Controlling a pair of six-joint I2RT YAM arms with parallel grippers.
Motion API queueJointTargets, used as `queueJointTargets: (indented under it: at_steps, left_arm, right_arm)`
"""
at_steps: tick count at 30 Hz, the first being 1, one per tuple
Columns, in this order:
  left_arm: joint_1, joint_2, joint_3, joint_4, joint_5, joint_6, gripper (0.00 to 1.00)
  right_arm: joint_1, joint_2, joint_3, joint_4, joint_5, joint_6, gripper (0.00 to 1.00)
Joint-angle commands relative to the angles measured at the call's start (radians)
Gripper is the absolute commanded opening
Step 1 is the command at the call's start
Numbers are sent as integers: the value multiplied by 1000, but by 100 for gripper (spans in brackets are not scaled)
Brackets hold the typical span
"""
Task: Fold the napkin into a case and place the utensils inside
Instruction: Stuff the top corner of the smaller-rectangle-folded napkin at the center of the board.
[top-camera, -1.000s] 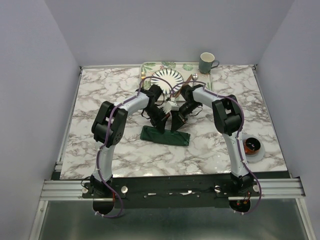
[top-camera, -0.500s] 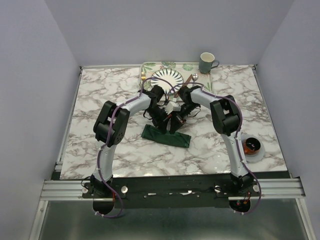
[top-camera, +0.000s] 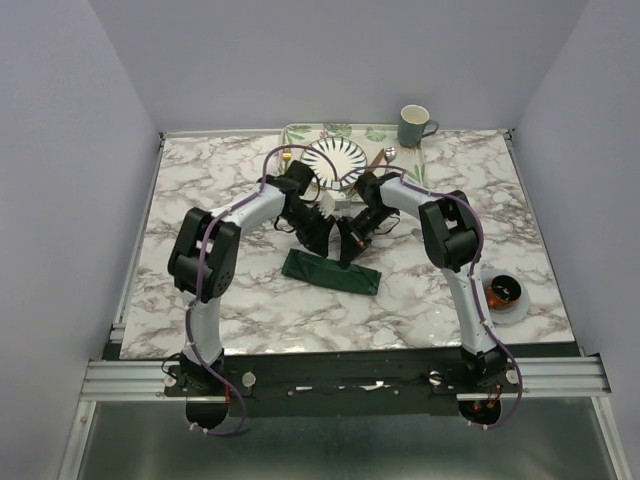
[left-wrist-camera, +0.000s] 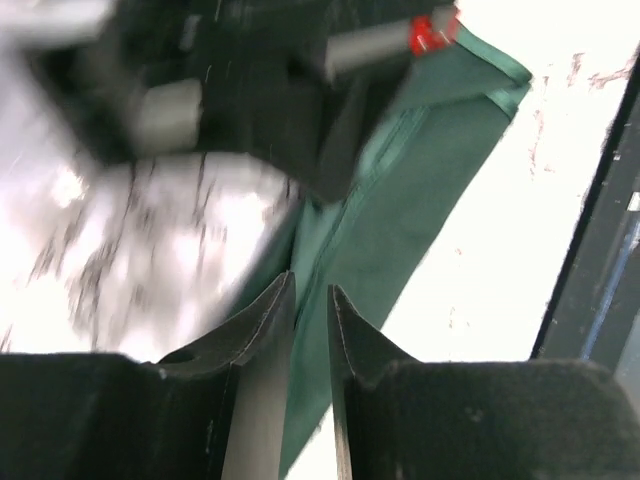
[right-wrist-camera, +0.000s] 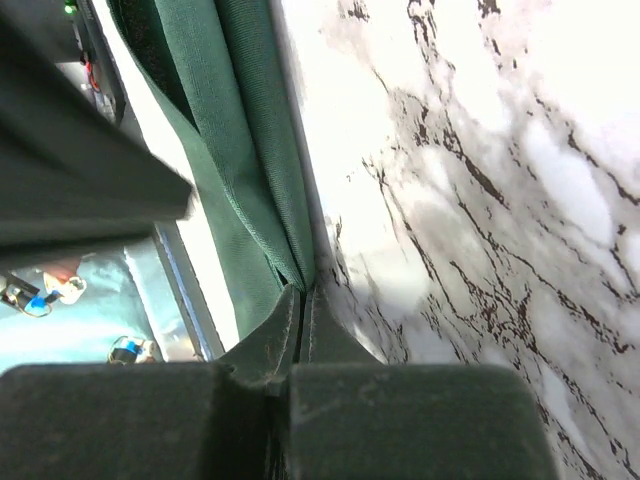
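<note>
The dark green napkin (top-camera: 330, 272) lies folded into a narrow strip, the case, on the marble table in front of the plate. My right gripper (right-wrist-camera: 303, 288) points down at its far edge, shut, with a fold of the napkin (right-wrist-camera: 225, 140) pinched at its tips. Just to the left, my left gripper (left-wrist-camera: 311, 282) hovers over the napkin (left-wrist-camera: 400, 210), its jaws a narrow gap apart and holding nothing. From above, the left gripper (top-camera: 324, 232) and right gripper (top-camera: 345, 254) nearly touch. A gold fork (top-camera: 287, 154), a copper knife (top-camera: 372, 164) and a spoon (top-camera: 389, 153) lie beside the striped plate (top-camera: 335, 157).
The leaf-patterned tray (top-camera: 300, 132) holds the plate at the table's back, with a green mug (top-camera: 413, 125) at its right end. A small white dish with something orange (top-camera: 503, 294) sits near the right edge. Both forearms crowd the space between plate and napkin.
My left gripper has let go and opened slightly, and its elbow has swung left. The right gripper has closed onto the napkin's edge. The napkin has stayed where it was.
</note>
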Motion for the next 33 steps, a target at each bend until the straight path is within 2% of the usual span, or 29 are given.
queueJointTargets:
  at_steps: [1, 6, 9, 14, 20, 21, 23, 24, 26, 31, 33]
  left_arm:
    - [43, -169, -100, 73, 45, 0, 32]
    - [41, -251, -252, 92, 36, 20, 26]
    - [37, -256, -297, 124, 19, -15, 18]
    - [29, -185, -288, 165, 11, -109, 11]
    - [29, -81, -239, 219, 25, -219, 5]
    - [29, -70, -232, 219, 22, -223, 5]
    - [32, -30, -228, 213, 5, -226, 3]
    - [37, -18, -228, 205, 2, -229, 2]
    - [49, 4, -229, 202, 9, -246, 1]
    - [51, 16, -217, 191, 13, -244, 1]
    - [51, 19, -205, 187, 14, -252, 0]
  right_arm:
    - [8, 17, -6, 28, 21, -9, 1]
    - [10, 17, 0, 36, 24, 5, 1]
    - [8, 16, 2, 34, 29, 10, 3]
    - [8, 6, 2, 26, 39, 14, 11]
    - [10, -9, -9, 22, 53, 36, 28]
    - [8, -20, -7, 22, 61, 57, 36]
    - [1, -32, -7, 19, 70, 77, 43]
    - [-8, -49, -12, 16, 75, 88, 51]
    - [-19, -69, -18, 11, 93, 94, 56]
    - [-73, -121, -35, -10, 144, 92, 57]
    - [-93, -142, -49, -13, 165, 86, 54]
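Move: The spot on the napkin's top fold that the left hand goes for lies about 2 cm back and 2 cm left, some 4 cm below; the napkin's middle is 4 cm back and 3 cm right. The striped plate is about 20 cm ahead and 3 cm right. The right hand's shut fingertips already rest at the top fold, the pinned spot right under them; the napkin's middle lies about 2 cm back and 3 cm left. Left hand hops back, closing and landing about 3 cm lower on the napkin; right opens, lifts rightward. ##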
